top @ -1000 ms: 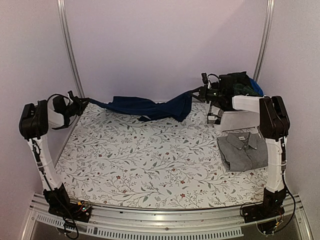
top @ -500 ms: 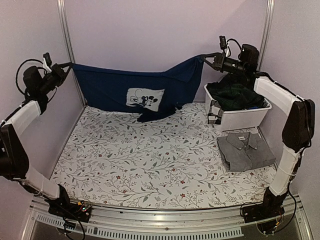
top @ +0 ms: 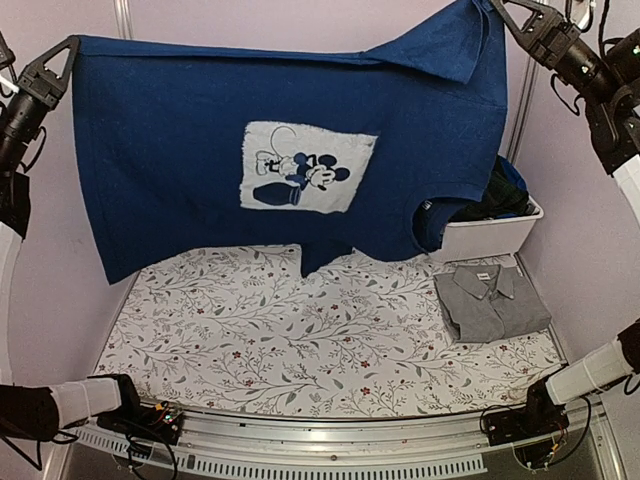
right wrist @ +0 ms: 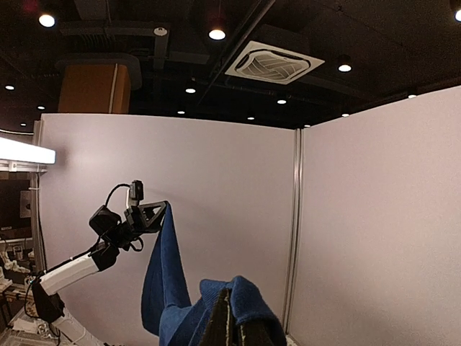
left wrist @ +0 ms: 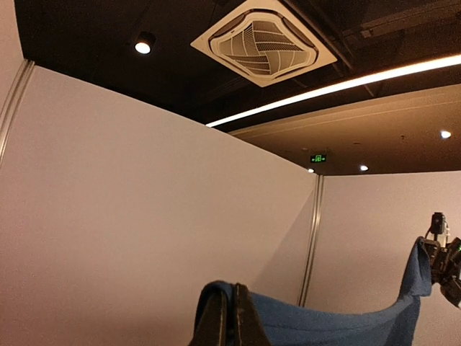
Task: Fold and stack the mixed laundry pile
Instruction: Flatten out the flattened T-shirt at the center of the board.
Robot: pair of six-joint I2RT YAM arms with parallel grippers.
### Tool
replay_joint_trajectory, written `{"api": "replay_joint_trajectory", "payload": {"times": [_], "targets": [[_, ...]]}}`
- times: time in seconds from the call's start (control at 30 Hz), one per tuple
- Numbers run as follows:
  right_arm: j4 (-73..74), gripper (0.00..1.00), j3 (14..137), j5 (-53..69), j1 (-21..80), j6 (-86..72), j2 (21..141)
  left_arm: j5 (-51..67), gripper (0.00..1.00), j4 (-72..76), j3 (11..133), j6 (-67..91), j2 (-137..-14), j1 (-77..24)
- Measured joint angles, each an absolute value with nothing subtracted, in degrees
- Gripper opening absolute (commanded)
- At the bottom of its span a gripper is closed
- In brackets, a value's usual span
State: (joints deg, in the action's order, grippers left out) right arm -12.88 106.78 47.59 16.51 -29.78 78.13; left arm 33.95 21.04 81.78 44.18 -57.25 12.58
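A navy blue T-shirt (top: 200, 150) with a white cartoon-mouse patch hangs spread wide in the air above the table. My left gripper (top: 71, 44) is shut on its top left corner, and my right gripper (top: 497, 6) is shut on its top right corner. In the left wrist view the shut jaws (left wrist: 232, 290) pinch blue cloth (left wrist: 324, 324). The right wrist view shows its jaws (right wrist: 229, 297) wrapped in the same cloth (right wrist: 162, 288). A folded grey collared shirt (top: 492, 300) lies at the right of the table. A dark green garment (top: 505, 192) sits in the bin.
A white plastic bin (top: 490, 235) stands at the back right, partly behind the hanging shirt's hem. The floral table cloth (top: 300, 330) covers the table. Booth walls and metal posts close in the back and both sides.
Both arms have swung upward, lifting the navy shirt from the back of the table. It now hangs high and fully spread, with its print facing the camera.
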Motion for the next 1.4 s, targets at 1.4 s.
{"api": "replay_joint_trajectory", "payload": {"times": [1.4], "targets": [[-21.7,0.00,105.5,51.9,11.0,-36.8,128.5,44.1,0.03,52.3,79.1,58.7,-128.5,14.1]]}}
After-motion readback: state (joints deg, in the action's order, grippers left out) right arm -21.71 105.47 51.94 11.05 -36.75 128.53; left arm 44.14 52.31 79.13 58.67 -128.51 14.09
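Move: Both hands already hold the navy T-shirt stretched between them, high over the board. The board's middle lies about 16 cm ahead, 36 cm right and 64 cm below the left hand; from the right hand, some 15 cm ahead, 20 cm left and 66 cm below. From the right hand, the folded grey shirt is about 9 cm ahead, 15 cm right and 65 cm below, and the laundry basket 30 cm ahead, 16 cm right, 58 cm below. Both pinching hands fling the T-shirt forward and down, rebound up and back, then plunge forward, about 40 cm lower. ##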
